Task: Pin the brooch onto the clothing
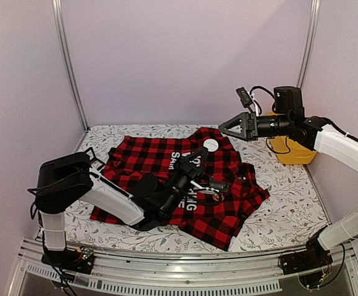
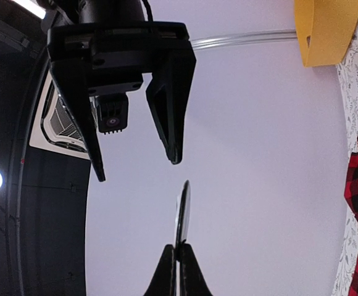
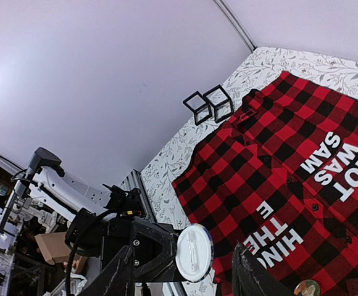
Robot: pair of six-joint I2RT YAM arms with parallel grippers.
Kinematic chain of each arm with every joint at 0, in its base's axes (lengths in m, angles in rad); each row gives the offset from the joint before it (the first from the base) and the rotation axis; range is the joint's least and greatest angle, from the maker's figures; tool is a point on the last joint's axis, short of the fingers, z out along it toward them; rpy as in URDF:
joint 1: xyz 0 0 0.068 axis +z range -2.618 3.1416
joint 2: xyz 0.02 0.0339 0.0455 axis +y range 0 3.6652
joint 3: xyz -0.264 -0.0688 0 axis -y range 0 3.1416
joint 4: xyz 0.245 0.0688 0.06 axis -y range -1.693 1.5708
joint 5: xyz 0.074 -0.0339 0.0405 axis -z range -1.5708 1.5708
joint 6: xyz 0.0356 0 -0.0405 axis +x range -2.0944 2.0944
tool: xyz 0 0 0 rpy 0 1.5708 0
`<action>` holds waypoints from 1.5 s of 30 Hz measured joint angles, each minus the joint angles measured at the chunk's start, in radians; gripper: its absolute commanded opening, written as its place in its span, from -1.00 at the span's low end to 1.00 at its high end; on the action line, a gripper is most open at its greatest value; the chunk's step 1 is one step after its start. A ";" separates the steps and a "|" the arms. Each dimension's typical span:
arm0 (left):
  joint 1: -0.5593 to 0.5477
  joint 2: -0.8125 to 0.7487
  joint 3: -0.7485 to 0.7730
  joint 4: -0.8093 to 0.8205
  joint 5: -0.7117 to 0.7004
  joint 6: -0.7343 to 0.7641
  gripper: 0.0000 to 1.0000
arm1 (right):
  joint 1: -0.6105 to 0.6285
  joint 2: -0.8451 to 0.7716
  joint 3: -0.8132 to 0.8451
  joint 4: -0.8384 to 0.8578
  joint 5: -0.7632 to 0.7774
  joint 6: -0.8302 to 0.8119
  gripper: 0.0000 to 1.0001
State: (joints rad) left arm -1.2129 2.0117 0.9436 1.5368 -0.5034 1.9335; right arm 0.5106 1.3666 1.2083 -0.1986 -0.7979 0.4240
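The brooch (image 1: 211,145) is a white round disc held up above the clothing (image 1: 154,161), a red-and-black checked shirt with white letters spread on the table. My left gripper (image 1: 202,153) is shut on the disc's edge. The left wrist view shows the brooch (image 2: 183,213) edge-on between the shut fingertips. The right wrist view shows the brooch (image 3: 194,251) back side up, with its pin bar visible. My right gripper (image 3: 182,246) is open. Its fingertips are still short of the disc. The shirt (image 3: 278,166) lies below.
A yellow container (image 1: 293,151) stands at the right, behind my right arm. Two black wire cube frames (image 3: 207,105) sit beside the shirt's left edge. A small dark item (image 1: 219,183) lies on the shirt. A metal rail (image 1: 166,271) runs along the near edge.
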 measured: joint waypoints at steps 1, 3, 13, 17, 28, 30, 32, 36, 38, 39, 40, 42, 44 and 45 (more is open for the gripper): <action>0.000 0.000 0.000 0.000 0.000 0.002 -1.00 | 0.000 0.005 -0.003 0.000 -0.006 0.003 -0.07; 0.000 0.000 0.000 0.000 0.002 0.003 -1.00 | 0.000 0.022 -0.006 0.000 -0.018 0.011 -0.12; 0.000 0.003 0.000 0.000 0.003 0.003 -1.00 | 0.005 0.067 -0.062 0.102 -0.092 0.090 -0.42; 0.000 0.003 0.000 0.000 0.004 0.003 -1.00 | 0.013 0.076 -0.089 0.157 -0.120 0.131 -0.58; 0.001 0.006 0.008 0.006 0.006 0.004 -1.00 | 0.017 0.092 -0.097 0.240 -0.144 0.191 -1.00; 0.001 0.007 0.008 0.006 0.005 0.004 -1.00 | 0.017 0.093 -0.097 0.244 -0.146 0.191 -1.00; 0.001 0.007 0.008 0.006 0.005 0.003 -1.00 | 0.017 0.094 -0.097 0.245 -0.148 0.191 -1.00; 0.002 0.009 0.010 0.006 0.002 0.003 -1.00 | 0.017 0.095 -0.097 0.245 -0.148 0.189 -1.00; 0.003 0.010 0.011 0.006 0.000 0.002 -0.93 | 0.017 0.095 -0.097 0.245 -0.147 0.187 -1.00; 0.004 0.012 0.013 0.006 -0.003 0.003 -0.80 | 0.017 0.095 -0.097 0.245 -0.146 0.185 -1.00; 0.005 0.015 0.017 0.006 -0.006 0.003 -0.59 | 0.016 0.095 -0.097 0.245 -0.144 0.183 -1.00; 0.007 0.026 0.030 0.005 -0.013 0.005 -0.32 | 0.017 0.095 -0.097 0.245 -0.141 0.176 -1.00; 0.007 0.035 0.040 0.006 -0.021 0.005 -0.07 | 0.019 0.095 -0.097 0.245 -0.137 0.170 -1.00; 0.008 0.039 0.042 0.006 -0.026 0.007 0.08 | 0.019 0.095 -0.097 0.245 -0.134 0.166 -1.00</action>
State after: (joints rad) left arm -1.2049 2.0502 0.9852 1.5425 -0.5293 1.9404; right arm 0.5301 1.4616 1.1110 0.0460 -0.9318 0.5900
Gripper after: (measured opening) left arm 0.379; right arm 0.009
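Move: The white round brooch still sits in the left fingertips, about 2 cm ahead, 2 cm right and 1 cm above the left hand point. From the right hand, it lies some 5 cm left, 4 cm lower and 1 cm back. Well below, the brooch already on the clothing is about 3 cm back from the right hand, level sideways; the NOT WAS SAM print is roughly 9 cm ahead and 14 cm left of it. The white brooch is handed over in the air: the half-open right gripper sinks about 3 cm and comes some 2 cm left to its rim, tipping and turning by about 10 degrees, shuts on the rim and holds still. Only after that grip do the left fingers, steady till then, part and let go, easing about 1 cm forward. ##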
